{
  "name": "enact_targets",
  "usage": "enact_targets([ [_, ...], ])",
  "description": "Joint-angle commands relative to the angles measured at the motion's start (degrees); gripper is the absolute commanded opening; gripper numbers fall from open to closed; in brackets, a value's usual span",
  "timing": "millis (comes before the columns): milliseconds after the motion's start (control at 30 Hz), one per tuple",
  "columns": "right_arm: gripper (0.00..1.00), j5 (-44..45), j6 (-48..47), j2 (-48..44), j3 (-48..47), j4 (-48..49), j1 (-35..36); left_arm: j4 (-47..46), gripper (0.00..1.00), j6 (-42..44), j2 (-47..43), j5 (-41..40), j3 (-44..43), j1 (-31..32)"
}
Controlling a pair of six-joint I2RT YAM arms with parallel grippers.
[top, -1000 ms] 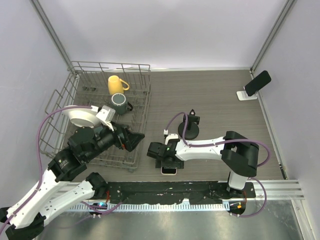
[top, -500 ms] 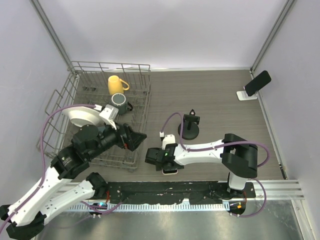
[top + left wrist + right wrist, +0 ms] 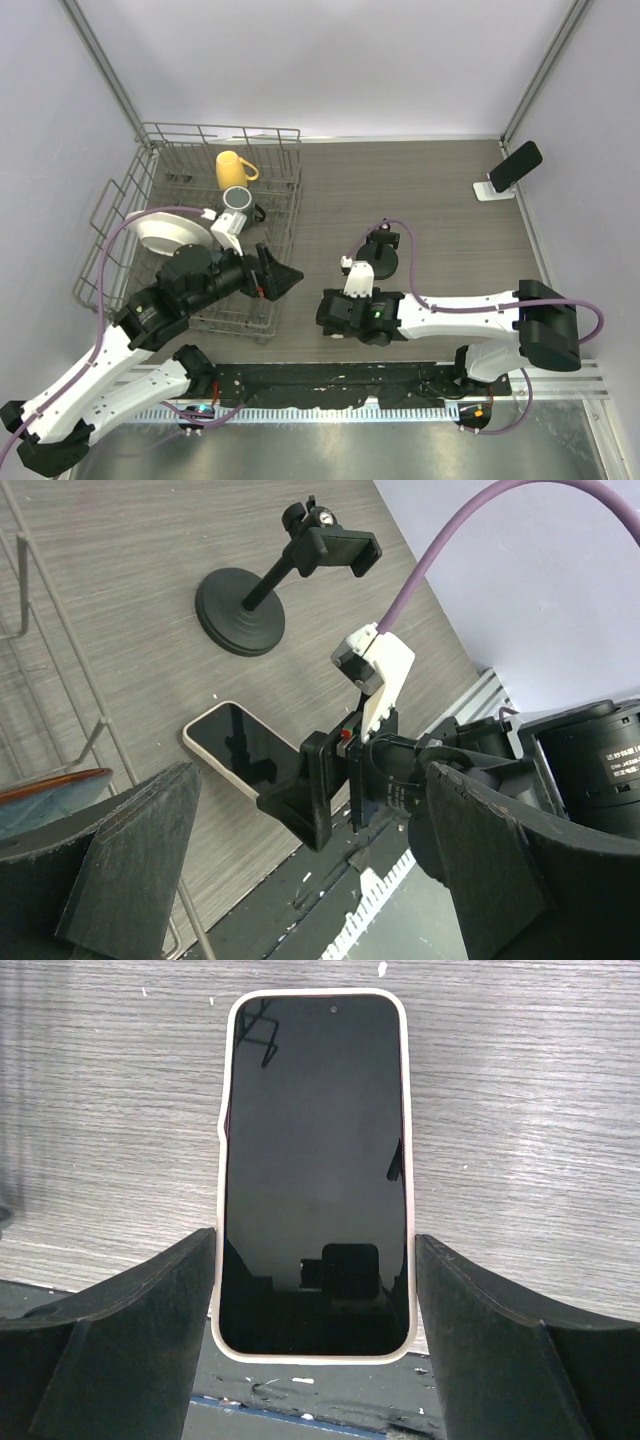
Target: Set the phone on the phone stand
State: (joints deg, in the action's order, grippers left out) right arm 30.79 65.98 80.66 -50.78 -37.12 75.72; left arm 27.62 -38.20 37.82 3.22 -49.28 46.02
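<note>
The phone (image 3: pixel 315 1160), black screen in a cream case, is held up off the table's front edge, its near end over the black strip. My right gripper (image 3: pixel 315 1247) straddles that end, one finger against each long side. In the left wrist view the phone (image 3: pixel 235 745) shows beside the right gripper (image 3: pixel 312 800). From above, the right gripper (image 3: pixel 342 312) hides it. The white phone stand (image 3: pixel 490 189) sits far back right with a dark slab (image 3: pixel 517 163) leaning on it. My left gripper (image 3: pixel 283 276) hangs wide open and empty over the rack's near right corner.
A wire dish rack (image 3: pixel 285 200) on the left holds a yellow mug (image 3: pixel 234 167), a grey mug (image 3: pixel 238 201) and a white plate (image 3: pixel 163 232). A black clamp holder on a round base (image 3: pixel 380 258) stands just behind the right gripper. Walls close in at the back and right.
The right arm has stretched out low, its elbow swinging right, and its gripper lifted the phone with jaws narrowing a little. The left gripper moved right and a bit down.
</note>
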Motion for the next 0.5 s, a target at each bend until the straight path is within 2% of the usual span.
enact_targets([
  [0, 0.01, 1.04, -1.28, 0.63, -1.06, 0.22, -0.23, -3.97, 1.0, -2.32, 0.58, 1.96, 0.58, -0.14],
  [233, 0.11, -4.85, -4.45, 8.27, -3.62, -0.67, -0.75, -4.68, 1.0, -3.03, 0.15, 1.87, 1.29, -0.23],
  [300, 0.23, -6.17, -5.15, 11.34, -4.49, -0.4, -0.75, -4.33, 1.0, -2.59, -0.12, 1.61, 1.03, -0.14],
  [333, 0.35, -6.52, -5.42, 12.23, -4.93, -0.41, -0.84, -3.98, 1.0, -2.06, -0.12, 1.35, 0.68, -0.14],
  [400, 0.45, -6.79, -6.21, 14.25, -6.42, -0.93, -0.84, -3.01, 1.0, -1.36, -0.12, 0.82, 0.24, -0.14],
  [433, 0.63, -6.79, -6.56, 14.69, -6.95, -1.28, -0.84, -2.75, 1.0, -1.01, -0.29, 0.56, -0.11, -0.14],
  [467, 0.71, -6.44, -7.43, 14.96, -7.39, -1.81, -0.84, -2.57, 1.0, -0.4, -0.21, 0.47, -0.12, -0.23],
])
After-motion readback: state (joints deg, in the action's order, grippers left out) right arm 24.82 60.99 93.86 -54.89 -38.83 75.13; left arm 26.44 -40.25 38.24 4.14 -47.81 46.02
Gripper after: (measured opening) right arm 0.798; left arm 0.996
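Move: Under the right hand, which already holds the phone by the long sides near its close end, the table spot that end is lowered to lies about 7 cm below and 1 cm back. The phone's middle is some 4 cm ahead, 1 cm left and 2 cm lower; the black phone stand stands roughly 18 cm ahead and 9 cm right, its middle about level in height. From the left hand, the phone's middle lies about 13 cm right, level fore and aft, 23 cm below. Lowering the phone's near end towards the table, the right hand sinks about 5 cm and eases back a little over 1 cm. As it goes down the wrist rolls some 12 degrees, left side dipping, and tips the fingers slightly, while they keep their hold on the phone's long sides. ##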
